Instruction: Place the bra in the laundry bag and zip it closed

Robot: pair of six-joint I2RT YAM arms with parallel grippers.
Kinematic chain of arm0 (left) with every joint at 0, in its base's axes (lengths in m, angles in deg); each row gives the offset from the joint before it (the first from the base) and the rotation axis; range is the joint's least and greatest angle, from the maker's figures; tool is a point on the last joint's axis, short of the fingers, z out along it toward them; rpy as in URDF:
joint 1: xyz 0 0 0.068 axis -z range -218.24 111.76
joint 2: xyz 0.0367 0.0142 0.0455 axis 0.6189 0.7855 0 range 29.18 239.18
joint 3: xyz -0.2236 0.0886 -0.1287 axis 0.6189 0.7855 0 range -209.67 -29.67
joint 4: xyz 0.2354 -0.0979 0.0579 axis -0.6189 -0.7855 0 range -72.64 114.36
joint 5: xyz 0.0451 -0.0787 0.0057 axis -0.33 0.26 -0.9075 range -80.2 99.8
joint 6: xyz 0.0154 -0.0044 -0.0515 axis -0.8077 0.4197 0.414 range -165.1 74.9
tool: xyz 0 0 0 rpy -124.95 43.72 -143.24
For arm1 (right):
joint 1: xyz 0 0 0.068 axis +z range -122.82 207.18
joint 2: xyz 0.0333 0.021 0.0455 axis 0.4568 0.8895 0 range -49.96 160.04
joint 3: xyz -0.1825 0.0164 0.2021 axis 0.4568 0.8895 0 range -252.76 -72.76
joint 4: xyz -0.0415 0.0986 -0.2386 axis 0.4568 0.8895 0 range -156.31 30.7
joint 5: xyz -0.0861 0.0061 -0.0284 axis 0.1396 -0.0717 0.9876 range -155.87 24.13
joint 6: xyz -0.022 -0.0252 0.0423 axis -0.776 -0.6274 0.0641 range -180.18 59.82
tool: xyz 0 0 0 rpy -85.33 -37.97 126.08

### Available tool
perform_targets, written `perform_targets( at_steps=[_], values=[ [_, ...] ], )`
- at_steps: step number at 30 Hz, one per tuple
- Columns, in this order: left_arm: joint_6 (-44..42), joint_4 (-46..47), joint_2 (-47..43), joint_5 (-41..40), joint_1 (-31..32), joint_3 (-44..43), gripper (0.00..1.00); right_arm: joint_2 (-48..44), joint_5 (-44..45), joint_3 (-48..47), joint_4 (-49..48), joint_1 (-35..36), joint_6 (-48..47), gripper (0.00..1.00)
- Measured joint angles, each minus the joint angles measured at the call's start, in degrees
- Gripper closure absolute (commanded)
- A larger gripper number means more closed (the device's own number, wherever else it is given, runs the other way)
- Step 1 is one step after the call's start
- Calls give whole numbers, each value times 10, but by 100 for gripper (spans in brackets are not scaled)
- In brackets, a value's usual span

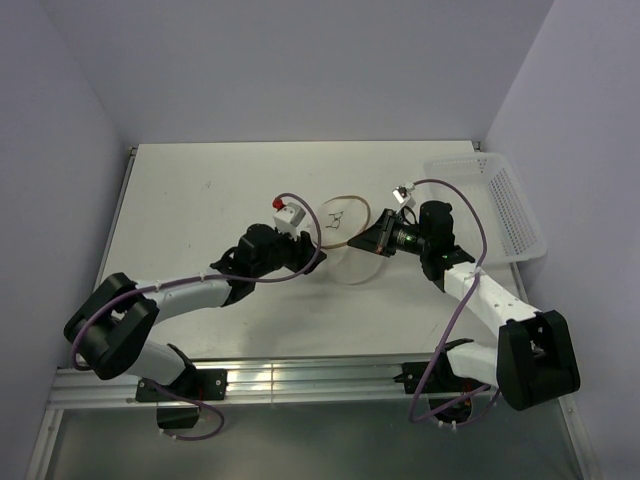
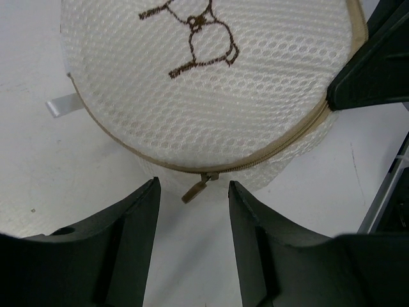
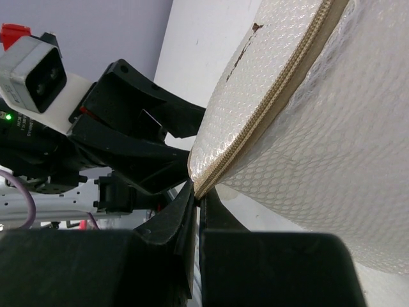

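Observation:
The laundry bag point(image 1: 345, 238) lies mid-table, a round white mesh drum with a tan rim and a brown bra symbol on top point(image 2: 198, 38). Its tan zipper pull point(image 2: 193, 190) hangs at the near rim, just beyond the tips of my left gripper point(image 2: 193, 184). That gripper is open, and neither finger touches the pull. My right gripper point(image 3: 199, 190) is shut on the bag's zip rim point(image 3: 268, 109) at the bag's right side point(image 1: 372, 240). One of its black fingers point(image 2: 370, 70) shows in the left wrist view. The bra is hidden.
A white perforated plastic basket point(image 1: 495, 205) stands at the table's back right, by the wall. The left arm's wrist and camera point(image 3: 38, 70) sit close across the bag from the right gripper. Bare tabletop point(image 1: 200, 200) lies to the left of the bag.

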State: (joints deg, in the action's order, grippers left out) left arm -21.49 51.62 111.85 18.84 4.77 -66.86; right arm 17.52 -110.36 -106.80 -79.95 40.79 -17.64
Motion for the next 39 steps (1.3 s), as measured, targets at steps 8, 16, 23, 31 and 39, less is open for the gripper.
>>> perform_targets(
  at_steps=[8,16,23,31,39],
  values=[
    [-4,14,14,-4,0,-14,69,-2,0,8,-2,-1,0,100],
    [-6,19,17,-4,1,-14,100,-2,4,8,-3,-3,0,100],
    [1,15,-45,-36,4,10,100,22,62,-20,28,-6,-14,100],
    [32,-21,-156,-121,43,59,100,95,141,-108,56,-6,-33,1],
    [90,-31,-127,-182,105,51,100,-17,239,5,1,123,19,2]
  ],
)
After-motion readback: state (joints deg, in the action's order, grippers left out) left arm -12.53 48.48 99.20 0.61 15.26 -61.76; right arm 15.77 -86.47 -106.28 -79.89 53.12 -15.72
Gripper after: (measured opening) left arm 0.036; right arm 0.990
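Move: Just beyond the left fingertips, about 1 cm forward and 1 cm to the right at about their height, hangs the zip pull of the laundry bag. The right hand already pinches the zip rim, some 6 cm right of the left hand and 2 cm farther out; from the right hand the pull lies about 6 cm left and 2 cm back, slightly below. The bag's printed panel spreads roughly 7 cm ahead and 5 cm right of the left hand. Easing barely 1 cm onto the zip pull, the left fingers shut on it while the right keeps its pinch on the rim. The left then rises about 4 cm and draws back some 4 cm, turning slightly counter-clockwise, as the right goes forward about 7 cm, opening wide on the way to let go of the rim, then swings back and left towards the left hand. ##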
